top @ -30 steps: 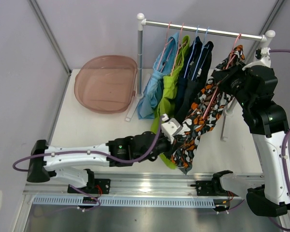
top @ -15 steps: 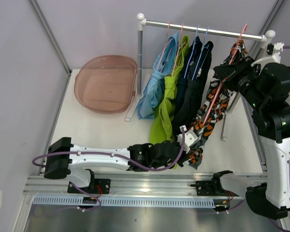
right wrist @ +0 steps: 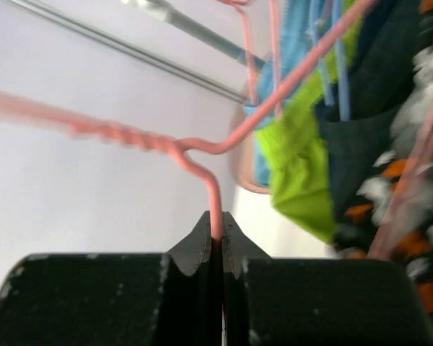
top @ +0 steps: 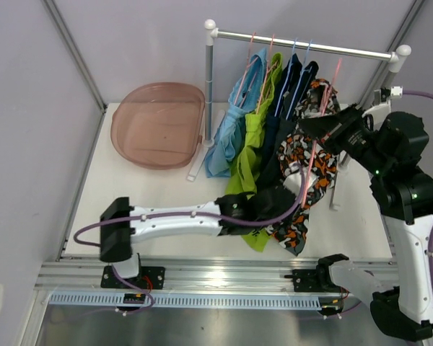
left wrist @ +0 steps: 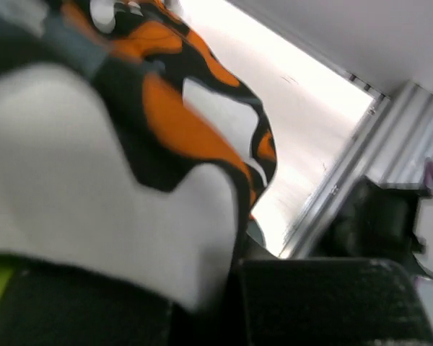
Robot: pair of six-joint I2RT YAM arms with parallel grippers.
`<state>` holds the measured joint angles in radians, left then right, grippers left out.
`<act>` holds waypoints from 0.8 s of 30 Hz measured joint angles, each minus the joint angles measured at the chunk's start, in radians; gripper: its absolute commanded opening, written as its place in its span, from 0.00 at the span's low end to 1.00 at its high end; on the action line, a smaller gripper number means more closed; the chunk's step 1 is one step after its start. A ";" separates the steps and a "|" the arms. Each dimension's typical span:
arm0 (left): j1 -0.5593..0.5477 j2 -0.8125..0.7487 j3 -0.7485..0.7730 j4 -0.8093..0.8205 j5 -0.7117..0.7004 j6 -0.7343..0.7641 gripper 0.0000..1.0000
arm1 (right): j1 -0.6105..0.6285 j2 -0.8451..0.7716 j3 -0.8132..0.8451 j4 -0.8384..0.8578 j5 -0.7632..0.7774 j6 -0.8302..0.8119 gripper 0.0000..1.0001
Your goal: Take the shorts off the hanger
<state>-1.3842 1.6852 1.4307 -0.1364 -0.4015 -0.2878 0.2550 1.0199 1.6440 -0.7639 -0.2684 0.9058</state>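
Note:
The orange, black and white patterned shorts (top: 301, 157) hang bunched on a pink hanger (top: 312, 160) in front of the rack. My right gripper (top: 319, 122) is shut on the hanger's wire neck (right wrist: 216, 209), and the hook shows just below the rail (top: 303, 44). My left gripper (top: 289, 193) is shut on the lower part of the patterned shorts (left wrist: 173, 122), whose cloth fills the left wrist view. Light blue shorts (top: 227, 137), lime green shorts (top: 249, 148) and dark navy shorts (top: 289, 101) hang on hangers from the rail.
A translucent pink basin (top: 159, 124) sits at the back left of the table. The rack's white posts (top: 209, 79) stand behind the arms, one (top: 337, 189) near my right arm. An aluminium rail (top: 202, 277) runs along the near edge.
My right gripper has carried the pink hanger left and down from the rail's right end. My left arm has reached farther right and forward, still gripping the patterned shorts, which have bunched up.

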 measured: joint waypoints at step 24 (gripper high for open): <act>-0.034 -0.535 0.138 -0.663 -0.189 -0.105 0.00 | -0.259 0.245 0.040 0.046 -0.216 -0.050 0.00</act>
<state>-1.4181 1.1500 1.5688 -0.7998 -0.5903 -0.3927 -0.0040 1.2644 1.6836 -0.7181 -0.4847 0.8558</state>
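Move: The left hand still grips the lower part of the camouflage shorts; the pink hanger's middle is roughly 13 cm ahead of it, 3 cm right and 12 cm up, with the lime shorts about 9 cm left and 12 cm ahead, little higher. The right hand already holds that hanger by its neck, its middle some 2 cm ahead, 3 cm right and 8 cm below; dark shorts hang about 8 cm ahead of this hand, 4 cm left and 12 cm lower, and the rail runs some 15 cm ahead and 5 cm above. Keeping its pinch on the camouflage shorts, the left hand first swings about 9 cm forward with a little rightward drift, then sweeps back some 15 cm and on to the left and up by roughly 20 cm, carrying the cloth away from the pink hanger and across in front of the lime shorts. Against this the right hand, shut on the hanger's neck, draws back and up about 6 cm each, then thrusts the hanger some 15 cm forward and 10 cm down towards the rail, easing a little to the right. ##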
